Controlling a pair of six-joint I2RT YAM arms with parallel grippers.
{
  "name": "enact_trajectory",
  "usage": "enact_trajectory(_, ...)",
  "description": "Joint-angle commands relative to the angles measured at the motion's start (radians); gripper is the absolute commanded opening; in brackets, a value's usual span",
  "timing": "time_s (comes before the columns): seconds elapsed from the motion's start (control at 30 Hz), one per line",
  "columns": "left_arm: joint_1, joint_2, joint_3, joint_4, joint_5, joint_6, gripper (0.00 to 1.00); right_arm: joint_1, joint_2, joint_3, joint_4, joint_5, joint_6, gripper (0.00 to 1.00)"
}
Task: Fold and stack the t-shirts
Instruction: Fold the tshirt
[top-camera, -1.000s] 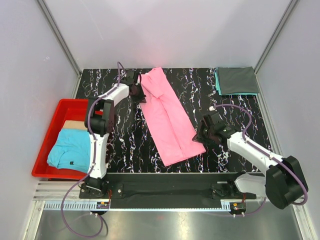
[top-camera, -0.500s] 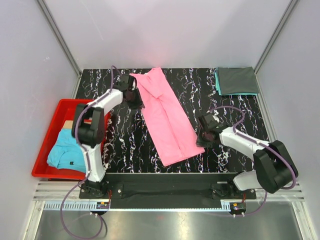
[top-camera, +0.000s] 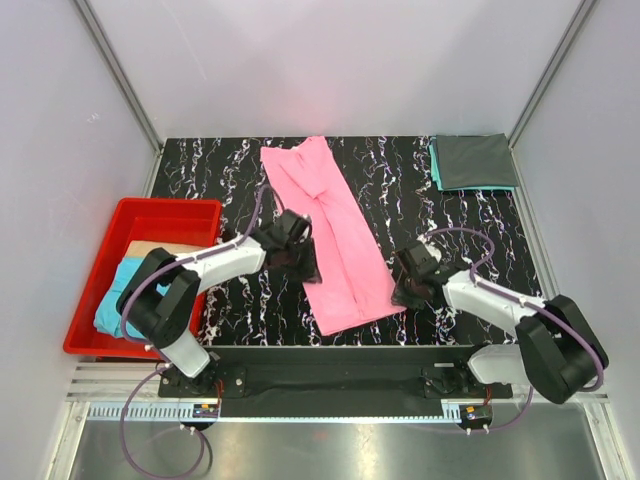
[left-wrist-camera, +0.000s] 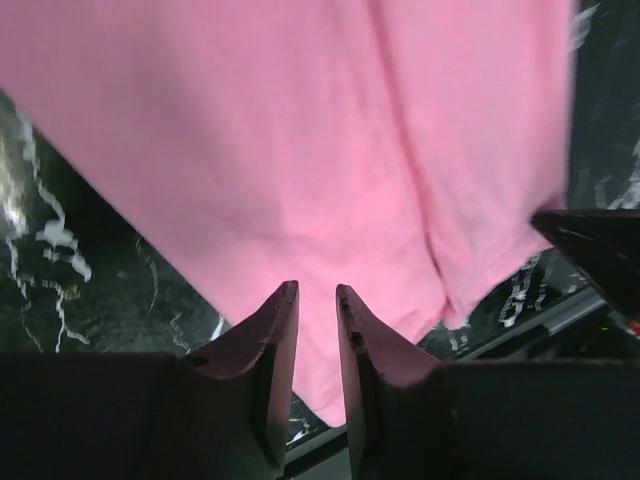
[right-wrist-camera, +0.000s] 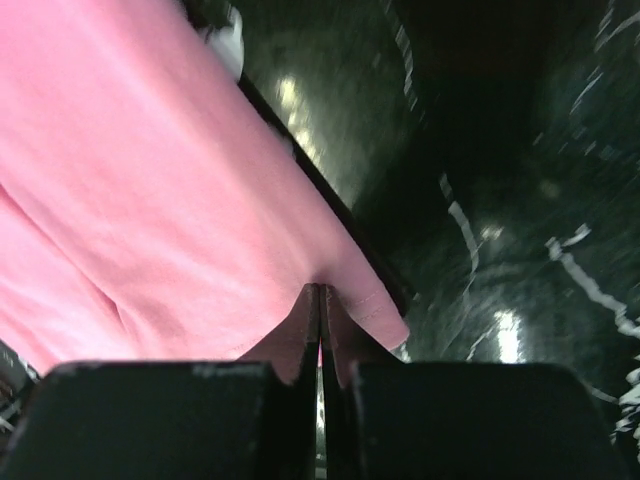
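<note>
The bright pink t-shirt (top-camera: 335, 235) lies as a long strip, slanting from the far middle of the table toward the near edge. My left gripper (top-camera: 303, 258) hovers at its left edge. In the left wrist view its jaws (left-wrist-camera: 314, 290) stand slightly apart over the pink cloth (left-wrist-camera: 280, 130), with nothing pinched between them. My right gripper (top-camera: 403, 288) is at the strip's near right corner. In the right wrist view it (right-wrist-camera: 320, 290) is shut on the hem of the pink cloth (right-wrist-camera: 150, 180), which puckers at the fingertips.
A dark grey folded t-shirt (top-camera: 475, 160) lies on a teal one (top-camera: 434, 160) at the back right corner. The red bin (top-camera: 100, 270) at the left holds a light blue t-shirt (top-camera: 135, 295) and a tan item (top-camera: 155, 248). The black marbled table (top-camera: 450, 220) ends close to the arm bases.
My left gripper opened off the shirt's far end and travelled down its left edge to the middle. The far end now lies flat. My right gripper stayed shut on the near corner.
</note>
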Motion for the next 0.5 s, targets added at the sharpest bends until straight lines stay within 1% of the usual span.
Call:
enact_trajectory(0.0, -0.014, -0.047, -0.080, 0.059, -0.011, -0.082, 0.27, 0.094, -0.034, -0.062, -0.025, -0.018, 0.103, 0.00)
enact_trajectory(0.13, -0.045, -0.106, -0.192, 0.125, -0.004, -0.104, 0.26, 0.192, -0.054, -0.045, -0.045, -0.006, 0.184, 0.00)
enact_trajectory(0.17, -0.064, -0.130, -0.200, 0.129, -0.008, -0.110, 0.26, 0.200, -0.069, -0.033, -0.054, 0.000, 0.193, 0.00)
enact_trajectory(0.37, -0.143, -0.264, -0.241, 0.039, -0.115, -0.130, 0.25, 0.246, -0.103, 0.031, -0.125, -0.011, 0.212, 0.00)
enact_trajectory(0.43, -0.176, -0.305, -0.264, 0.027, -0.132, -0.147, 0.24, 0.248, -0.117, 0.063, -0.160, 0.005, 0.202, 0.00)
enact_trajectory(0.47, -0.177, -0.317, -0.275, 0.028, -0.132, -0.154, 0.22, 0.248, -0.124, 0.070, -0.174, 0.014, 0.201, 0.00)
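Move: The right hand, fingers shut, is already down on the folded t-shirt; the shirt's near right corner lies about 3 cm to its right and 3 cm back, level with the tips. From this hand the near left corner is some 28 cm left and 12 cm back. The left hand hovers roughly 5 cm over the shirt's left side, with that near left corner about 20 cm back and 3 cm to its right. Back and to the left, about 7 cm in all, the right hand drags the cloth beside the near right corner with its shut fingertips, rising slightly at the end. The left hand travels back some 8 cm towards the near left corner, dipping about 4 cm towards the shirt and coming up again, its fingers staying slightly open. ##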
